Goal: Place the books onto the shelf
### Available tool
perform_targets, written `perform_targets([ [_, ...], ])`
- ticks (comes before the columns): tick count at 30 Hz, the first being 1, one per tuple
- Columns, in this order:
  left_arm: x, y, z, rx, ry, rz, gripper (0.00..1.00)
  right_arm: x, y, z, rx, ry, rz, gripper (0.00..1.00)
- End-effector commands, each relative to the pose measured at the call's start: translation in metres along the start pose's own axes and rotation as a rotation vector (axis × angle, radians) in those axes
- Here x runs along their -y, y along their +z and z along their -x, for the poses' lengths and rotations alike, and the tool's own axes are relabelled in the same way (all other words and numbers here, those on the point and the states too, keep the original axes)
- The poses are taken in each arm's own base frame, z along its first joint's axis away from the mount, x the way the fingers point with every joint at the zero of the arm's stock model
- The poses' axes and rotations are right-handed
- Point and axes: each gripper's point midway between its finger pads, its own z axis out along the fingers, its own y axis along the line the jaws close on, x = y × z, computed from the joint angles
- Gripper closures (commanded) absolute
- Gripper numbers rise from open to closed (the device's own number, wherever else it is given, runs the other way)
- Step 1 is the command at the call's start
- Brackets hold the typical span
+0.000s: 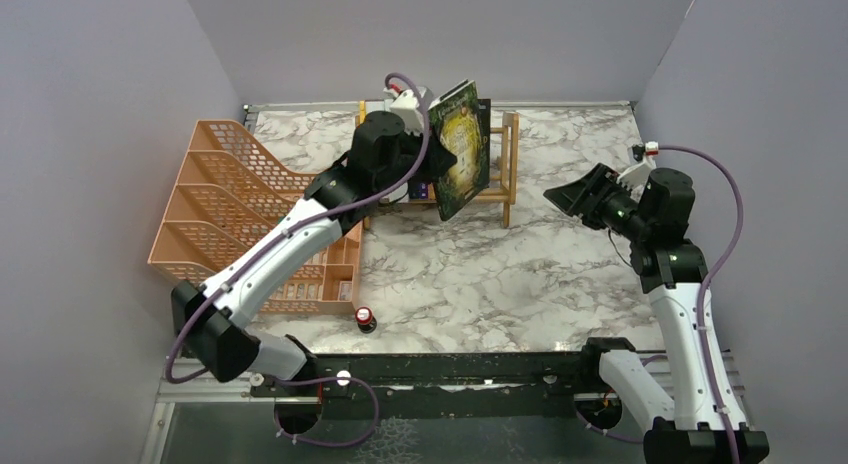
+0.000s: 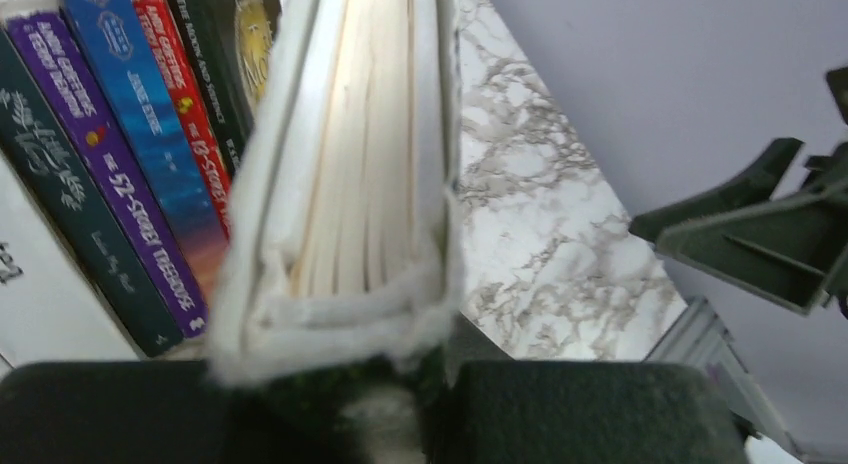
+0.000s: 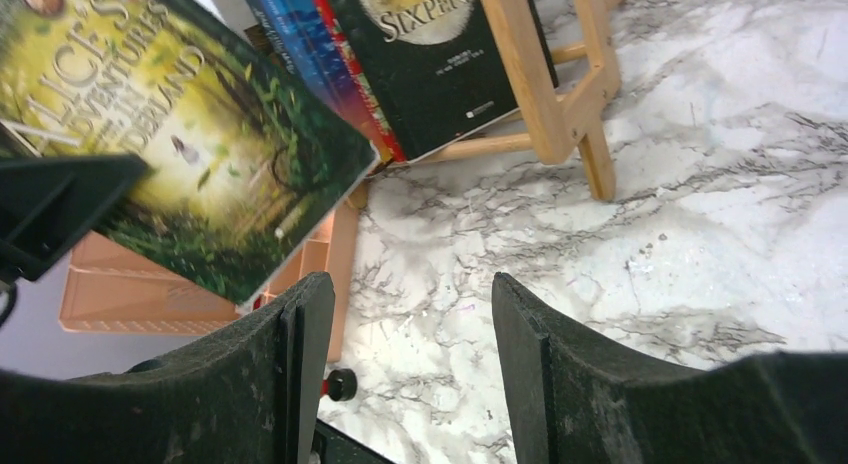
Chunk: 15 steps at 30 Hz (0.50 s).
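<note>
My left gripper [image 1: 432,160] is shut on a dark green book with a gold picture [image 1: 462,149], titled "Alice's Adventures in Wonderland" [image 3: 170,124]. It holds the book tilted in the air just in front of the light-wood shelf [image 1: 509,164]. In the left wrist view the book's page edge [image 2: 360,184] rises from between the pads of that gripper [image 2: 385,404]. Purple [image 2: 110,174], blue [image 2: 150,114], red [image 2: 190,114] and dark [image 2: 230,54] books stand leaning on the shelf. My right gripper [image 1: 570,196] hangs open to the right of the shelf, with nothing between its fingers [image 3: 410,314].
An orange mesh tiered tray [image 1: 230,204] stands at the left, under my left arm. A small red-and-black object [image 1: 366,318] lies on the marble table near the front edge. Grey walls close in the back and both sides.
</note>
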Motion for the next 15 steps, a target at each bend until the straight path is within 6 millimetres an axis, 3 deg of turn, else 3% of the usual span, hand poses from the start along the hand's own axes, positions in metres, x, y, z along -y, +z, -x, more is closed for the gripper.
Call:
perform_targets([
  [1,-0.025,0.034,0.014,-0.053,0.150,0.142,1.00,0.021,0.003,-0.006,-0.003,-0.007,-0.080,0.36],
  [5,-0.026,0.069,0.015,-0.106,0.187,0.126,1.00,0.029,0.001,-0.010,-0.006,-0.022,-0.117,0.37],
  [10,-0.043,0.108,0.022,-0.113,0.217,0.185,1.00,0.033,0.002,-0.021,-0.033,-0.008,-0.110,0.36],
  [15,-0.061,0.145,0.012,-0.182,0.148,0.108,1.00,0.036,0.001,-0.028,-0.043,0.002,-0.113,0.37],
])
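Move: The left gripper already holds the Alice book. The free slot at the shelf's right end, where the book is being taken, lies about 12 cm ahead of this gripper, 11 cm to its right and 17 cm below. The black book bordering the slot stands 12 cm ahead and 6 cm right, the red book 12 cm straight ahead, and the shelf's right end post 12 cm ahead and 15 cm right. From the empty right gripper, the slot is some 16 cm ahead, 11 cm left and 13 cm lower. Bring the left gripper forward about 11 cm and some 5 cm to the right, first nearly level, then sinking about 8 cm, to take the Alice book down into the gap between the black book and the end post. Roll the wrist some 20 degrees, right side dipping, and keep the grip shut on the book. Let the empty right gripper sink about 4 cm, fingers still open. ##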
